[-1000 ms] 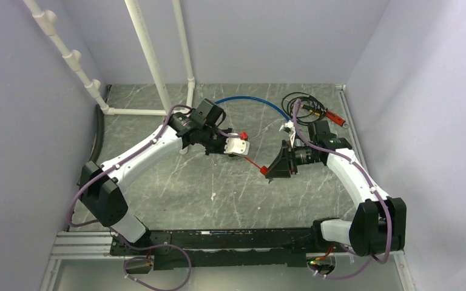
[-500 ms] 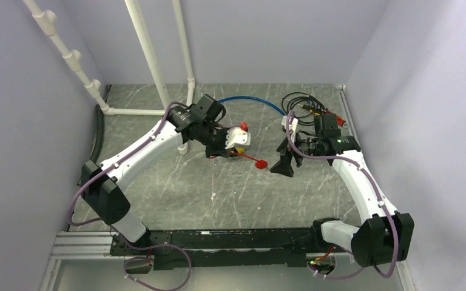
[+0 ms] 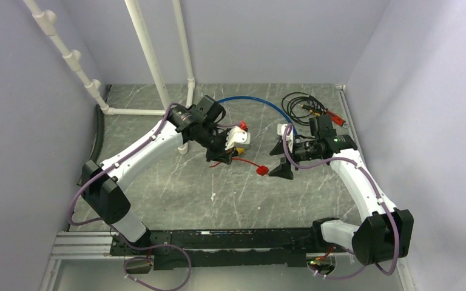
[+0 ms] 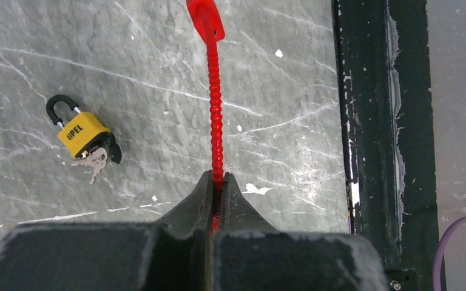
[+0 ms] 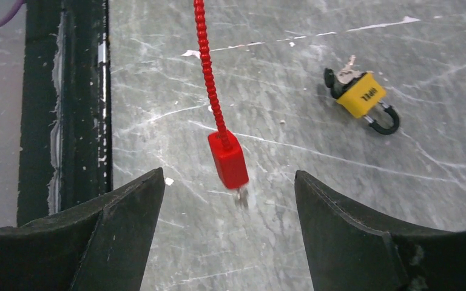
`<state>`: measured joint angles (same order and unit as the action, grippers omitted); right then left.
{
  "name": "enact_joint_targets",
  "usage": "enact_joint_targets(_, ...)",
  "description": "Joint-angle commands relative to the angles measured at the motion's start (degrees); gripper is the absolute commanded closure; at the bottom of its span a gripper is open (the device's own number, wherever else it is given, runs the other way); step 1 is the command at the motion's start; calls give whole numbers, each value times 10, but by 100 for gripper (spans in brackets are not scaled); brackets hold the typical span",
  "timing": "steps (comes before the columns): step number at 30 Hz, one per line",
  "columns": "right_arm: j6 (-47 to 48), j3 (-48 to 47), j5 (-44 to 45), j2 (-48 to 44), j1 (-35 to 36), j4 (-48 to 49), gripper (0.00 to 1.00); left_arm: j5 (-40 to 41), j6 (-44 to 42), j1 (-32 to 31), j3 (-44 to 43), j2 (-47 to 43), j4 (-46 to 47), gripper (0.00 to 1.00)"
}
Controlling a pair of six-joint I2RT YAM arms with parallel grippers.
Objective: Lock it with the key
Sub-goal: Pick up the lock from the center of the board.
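Note:
A red beaded cable ends in a red block with a small metal tip under it. My left gripper is shut on the cable, and the block end hangs free above the table. My right gripper stands open with the block between its fingertips, touching neither finger. A yellow padlock with a black shackle lies on the table with a bunch of keys in it. The right wrist view shows the padlock beyond the block.
White pipes stand at the back left. A blue hose, a coil of black cable and a red tool lie at the back right. A black rail runs along the near edge.
My right gripper has let go of the red block and opened. The block now hangs free from the cable, which my left gripper still holds.

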<state>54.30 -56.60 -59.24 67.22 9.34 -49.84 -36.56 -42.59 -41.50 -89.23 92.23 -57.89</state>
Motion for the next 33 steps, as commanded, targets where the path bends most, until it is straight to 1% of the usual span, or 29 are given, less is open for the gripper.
enact_joint_targets(1, 15, 18, -32, 9, 28, 26, 20, -50, 1, -3, 3, -38, 16, 100)
enact_joint_targets(5, 7, 36, -32, 14, 38, 43, 25, -59, 1, -3, 0, -42, 15, 100)
enact_joint_targets(7, 0, 48, -35, 16, 42, 57, 31, -66, 3, -3, -2, -45, 14, 100)
enact_joint_targets(12, -9, 54, -52, 20, 55, 70, 44, -73, 2, -3, -6, -47, 10, 100)
enact_joint_targets(17, -9, 58, -56, 21, 63, 74, 45, -78, 3, -2, -3, -48, 11, 100)
enact_joint_targets(22, -3, 58, -56, 19, 63, 64, 56, -74, 1, -1, -2, -48, 12, 100)
enact_joint_targets(26, 9, 59, -54, 14, 63, 47, 58, -85, 3, 6, -3, -50, 14, 100)
enact_joint_targets(33, -1, 71, -53, 12, 63, 58, 54, -96, 3, 11, -2, -53, 16, 100)
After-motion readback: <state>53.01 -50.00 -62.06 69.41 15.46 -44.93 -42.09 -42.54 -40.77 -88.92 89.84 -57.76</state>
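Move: The red block on the end of the red strap hangs in the air about 4 cm left of the right hand, 2 cm back and 3 cm below it. The yellow lock with its keys lies on the table some 13 cm ahead of that hand, 10 cm left and 15 cm down. The left hand already grips the strap; from it the block is roughly 10 cm to the right, 3 cm back and 2 cm lower. The forward finger of the right hand comes right up against the red block, perhaps touching, as the hand travels down, back and left, about 5 cm in all, mostly early on, turning slightly counter-clockwise. Its fingers narrow from wide to about half open around the block without pinching it. The left hand keeps the strap pinched and eases about 2 cm up and slightly back. ##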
